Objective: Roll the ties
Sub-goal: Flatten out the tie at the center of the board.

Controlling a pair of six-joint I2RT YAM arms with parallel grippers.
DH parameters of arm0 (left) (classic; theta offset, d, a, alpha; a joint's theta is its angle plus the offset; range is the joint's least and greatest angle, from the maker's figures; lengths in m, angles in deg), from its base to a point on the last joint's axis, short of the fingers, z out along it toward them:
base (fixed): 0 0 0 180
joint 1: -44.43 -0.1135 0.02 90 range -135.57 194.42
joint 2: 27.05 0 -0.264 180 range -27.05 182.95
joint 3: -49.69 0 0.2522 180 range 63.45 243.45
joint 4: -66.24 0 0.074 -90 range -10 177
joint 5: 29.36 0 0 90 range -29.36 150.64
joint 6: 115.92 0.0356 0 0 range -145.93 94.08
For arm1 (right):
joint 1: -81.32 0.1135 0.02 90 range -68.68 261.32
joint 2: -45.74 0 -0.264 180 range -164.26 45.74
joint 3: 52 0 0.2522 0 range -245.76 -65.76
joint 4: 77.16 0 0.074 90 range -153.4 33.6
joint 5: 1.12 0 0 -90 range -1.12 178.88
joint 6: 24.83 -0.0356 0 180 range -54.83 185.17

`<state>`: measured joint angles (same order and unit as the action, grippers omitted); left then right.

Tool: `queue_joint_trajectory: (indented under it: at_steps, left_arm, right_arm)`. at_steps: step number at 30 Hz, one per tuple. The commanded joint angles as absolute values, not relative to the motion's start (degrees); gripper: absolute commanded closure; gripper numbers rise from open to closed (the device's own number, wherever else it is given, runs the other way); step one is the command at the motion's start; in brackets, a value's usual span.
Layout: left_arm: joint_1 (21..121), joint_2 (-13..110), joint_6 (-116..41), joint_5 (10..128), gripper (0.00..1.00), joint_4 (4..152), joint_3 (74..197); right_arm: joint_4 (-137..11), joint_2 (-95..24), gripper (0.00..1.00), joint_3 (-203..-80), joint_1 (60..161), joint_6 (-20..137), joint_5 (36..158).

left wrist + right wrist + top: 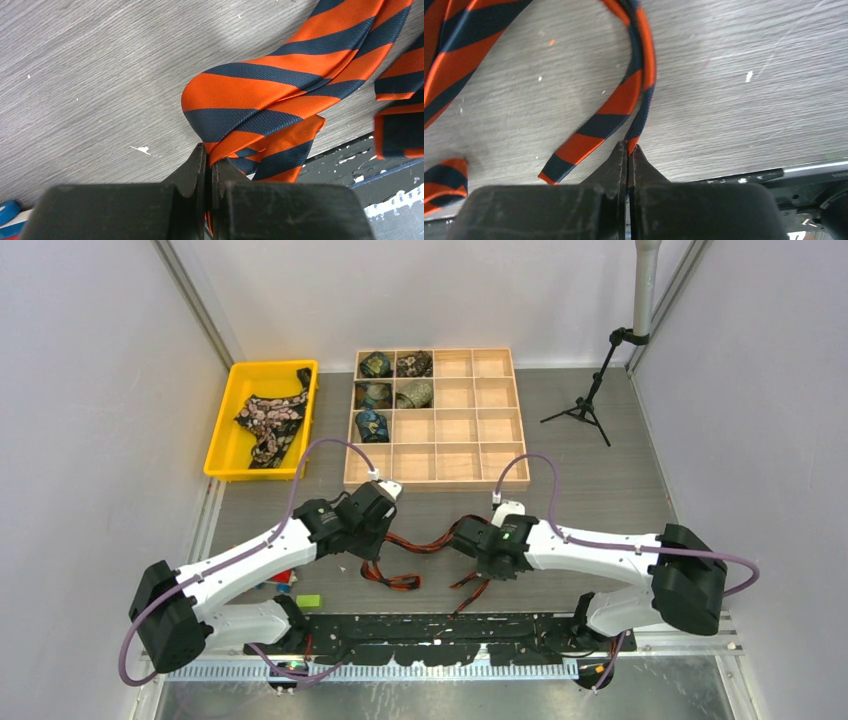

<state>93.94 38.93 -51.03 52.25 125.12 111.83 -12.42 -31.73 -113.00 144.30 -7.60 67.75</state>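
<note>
An orange-and-dark-blue striped tie (425,543) lies in loose curves on the grey table between my two arms. My left gripper (209,160) is shut on a folded bend of this tie (260,95), with fabric pinched between the jaws. My right gripper (629,146) is shut on the edge of a narrow stretch of the same tie (624,95); that stretch's short end lies flat just to the left. In the top view the left gripper (385,536) and right gripper (470,542) face each other over the tie. A black tie with pink flowers (270,420) lies in the yellow bin (222,440).
A wooden grid tray (470,455) stands at the back, with several rolled ties (376,365) in its left cells. A black tripod (585,405) stands at the back right. Small toy blocks (309,600) lie near the left arm's base. A black rail (450,625) runs along the near edge.
</note>
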Motion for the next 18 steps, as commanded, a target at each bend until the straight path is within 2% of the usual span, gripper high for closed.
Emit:
queue_joint_trajectory:
  at_steps: [1,8,15,18]
  left_arm:
    - [93.1,36.4,-50.5,54.4,1.00,127.5,113.2]
    - [90.8,36.6,-49.4,62.3,1.00,128.9,113.6]
    - [89.0,39.0,-48.2,75.9,1.00,128.3,113.5]
    - [88.3,41.5,-47.5,81.4,1.00,128.3,113.5]
  right_arm:
    - [-6.7,-26.6,1.00,-115.4,139.4,-6.3,61.9]
    - [-5.9,-18.6,1.00,-117.0,117.8,8.5,65.0]
    - [-9.1,-22.2,0.99,-116.5,102.6,16.4,72.4]
    - [-11.3,-24.7,0.94,-117.7,96.7,19.1,77.0]
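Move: The striped tie is already pinched in both grippers; its slack middle lies about 6 cm ahead and 13 cm left of the right hand, and some 11 cm right and 2 cm ahead of the left, roughly 4 cm lower. Clear board for the right hand's end waits about 9 cm ahead and 14 cm right. The tray's near right corner is 17 cm ahead and 7 cm right of that hand, a loose tail 5 cm left and 1 cm back. Under the left hand a loose loop sits 4 cm back, 4 cm right, 5 cm down. The tie's right end is drawn out to the right and forward by the right hand, about 16 cm, quickly, arching up some 5 cm before easing down slightly and turning about 20 degrees clockwise. The left hand keeps its pinch and, later, eases back about 4 cm and slightly right, its fingertips tilting back. Both grippers stay shut. ##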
